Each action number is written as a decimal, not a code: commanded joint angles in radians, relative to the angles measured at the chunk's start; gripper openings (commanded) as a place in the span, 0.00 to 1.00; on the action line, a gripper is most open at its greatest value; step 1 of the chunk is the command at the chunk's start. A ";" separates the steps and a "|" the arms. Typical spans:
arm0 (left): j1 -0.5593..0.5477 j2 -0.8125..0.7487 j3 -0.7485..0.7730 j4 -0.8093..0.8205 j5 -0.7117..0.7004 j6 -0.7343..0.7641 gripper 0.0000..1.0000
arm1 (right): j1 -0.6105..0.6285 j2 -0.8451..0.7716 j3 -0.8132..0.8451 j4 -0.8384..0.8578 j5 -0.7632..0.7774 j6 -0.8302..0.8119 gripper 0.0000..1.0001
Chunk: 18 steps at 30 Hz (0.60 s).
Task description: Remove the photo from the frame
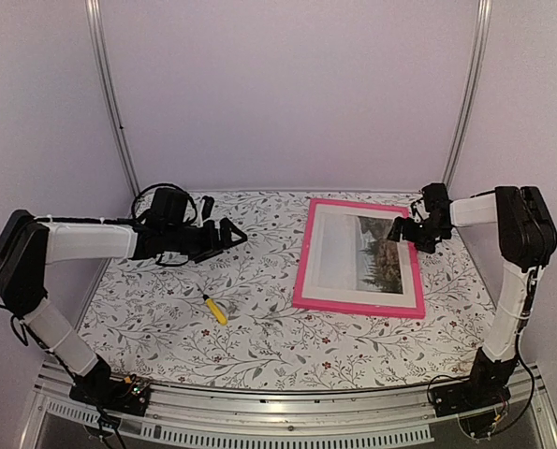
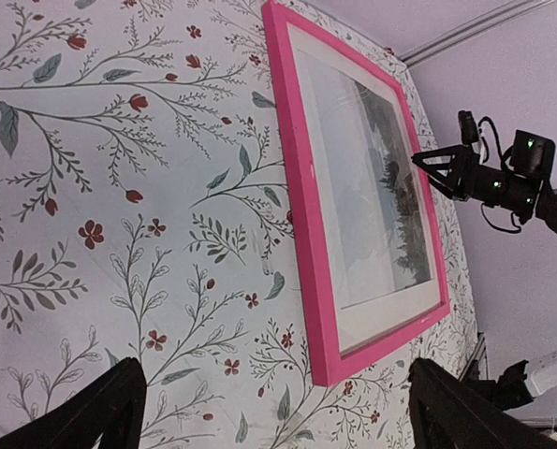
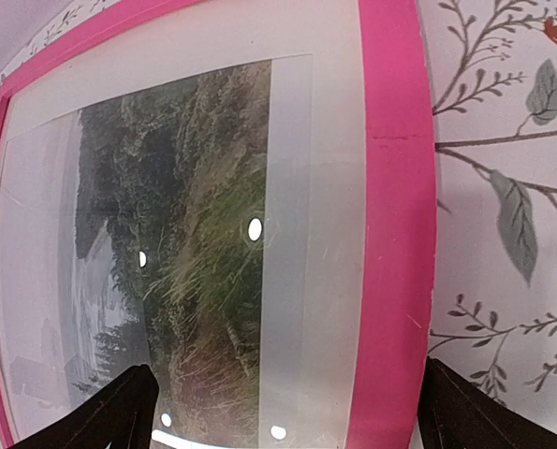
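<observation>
The frame (image 1: 300,267), thin and bright pink, lies flat on the right half of the floral table. The photo (image 1: 376,254) sits inside it, a white border around dark trees and pale sky. My right gripper (image 1: 399,231) hovers open over the frame's right side. In the right wrist view its fingers (image 3: 119,412) straddle the photo's (image 3: 184,243) white border and the pink rail (image 3: 395,234), holding nothing. My left gripper (image 1: 231,234) is open above bare cloth, left of the frame. Its wrist view shows the frame (image 2: 301,187), the photo (image 2: 390,187) and the right gripper (image 2: 426,165) beyond.
A small yellow-handled tool (image 1: 214,310) lies on the floral cloth (image 1: 259,337) near the front, left of the frame. Pale walls with metal rails (image 1: 109,94) close the back and sides.
</observation>
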 commanded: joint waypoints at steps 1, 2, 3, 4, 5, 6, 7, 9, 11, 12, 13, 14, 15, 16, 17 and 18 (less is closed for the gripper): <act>-0.010 0.053 0.047 0.056 0.030 -0.009 0.99 | 0.087 -0.008 0.008 -0.054 -0.007 0.032 0.99; -0.011 0.067 0.052 0.058 0.033 -0.009 0.99 | 0.108 -0.002 0.021 -0.061 0.000 0.032 0.99; -0.012 0.078 0.057 0.061 0.036 -0.010 0.99 | 0.126 0.003 0.032 -0.066 0.003 0.032 0.99; -0.012 0.091 0.062 0.065 0.039 -0.010 0.99 | 0.147 0.006 0.043 -0.072 0.006 0.030 0.99; -0.013 0.104 0.066 0.069 0.042 -0.011 0.99 | 0.167 0.013 0.057 -0.077 0.013 0.028 0.99; -0.013 0.114 0.069 0.072 0.045 -0.011 0.99 | 0.187 0.019 0.070 -0.083 0.018 0.025 0.99; -0.014 0.125 0.073 0.074 0.046 -0.012 1.00 | 0.205 0.028 0.085 -0.090 0.024 0.023 0.99; -0.017 0.143 0.075 0.080 0.046 -0.011 0.99 | 0.235 0.047 0.114 -0.102 0.029 0.018 0.99; -0.020 0.164 0.078 0.083 0.044 -0.010 0.99 | 0.261 0.067 0.146 -0.113 0.034 0.012 0.99; -0.022 0.174 0.079 0.084 0.041 -0.010 0.99 | 0.270 0.085 0.163 -0.118 0.034 0.011 0.99; -0.023 0.184 0.079 0.085 0.039 -0.010 0.99 | 0.277 0.095 0.180 -0.123 0.032 0.010 0.99; -0.025 0.196 0.079 0.086 0.036 -0.009 0.99 | 0.284 0.110 0.197 -0.127 0.031 0.010 0.99; -0.027 0.208 0.079 0.087 0.032 -0.009 0.99 | 0.290 0.120 0.217 -0.129 0.030 0.010 0.99; -0.029 0.218 0.077 0.089 0.029 -0.008 0.99 | 0.295 0.137 0.233 -0.133 0.029 0.011 0.99; -0.031 0.229 0.078 0.089 0.023 -0.006 0.99 | 0.299 0.150 0.247 -0.138 0.027 0.012 0.99; -0.033 0.239 0.078 0.090 0.020 -0.006 0.99 | 0.303 0.158 0.260 -0.140 0.026 0.011 0.99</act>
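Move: The pink frame's middle lies about 13 cm to the right hand's left and 3 cm back; its right rim is already between the open fingers, against the right one. The photo lies some 9 cm left of that hand and 4 cm back, the yellow tool about 53 cm left and 23 cm back. From the left hand, the frame's middle is some 36 cm right, 8 cm ahead and 11 cm below, and the yellow tool 3 cm left and 11 cm back. With its fingers still wide open and low over the table, the right hand keeps pushing the frame by its right rim, sweeping it about 14 cm to the left towards the left hand while the wrist turns some 15 degrees counter-clockwise. The open left hand sinks about 5 cm and drifts 2 cm to the right towards the oncoming left rim, easing slightly forward too, without touching the frame. ##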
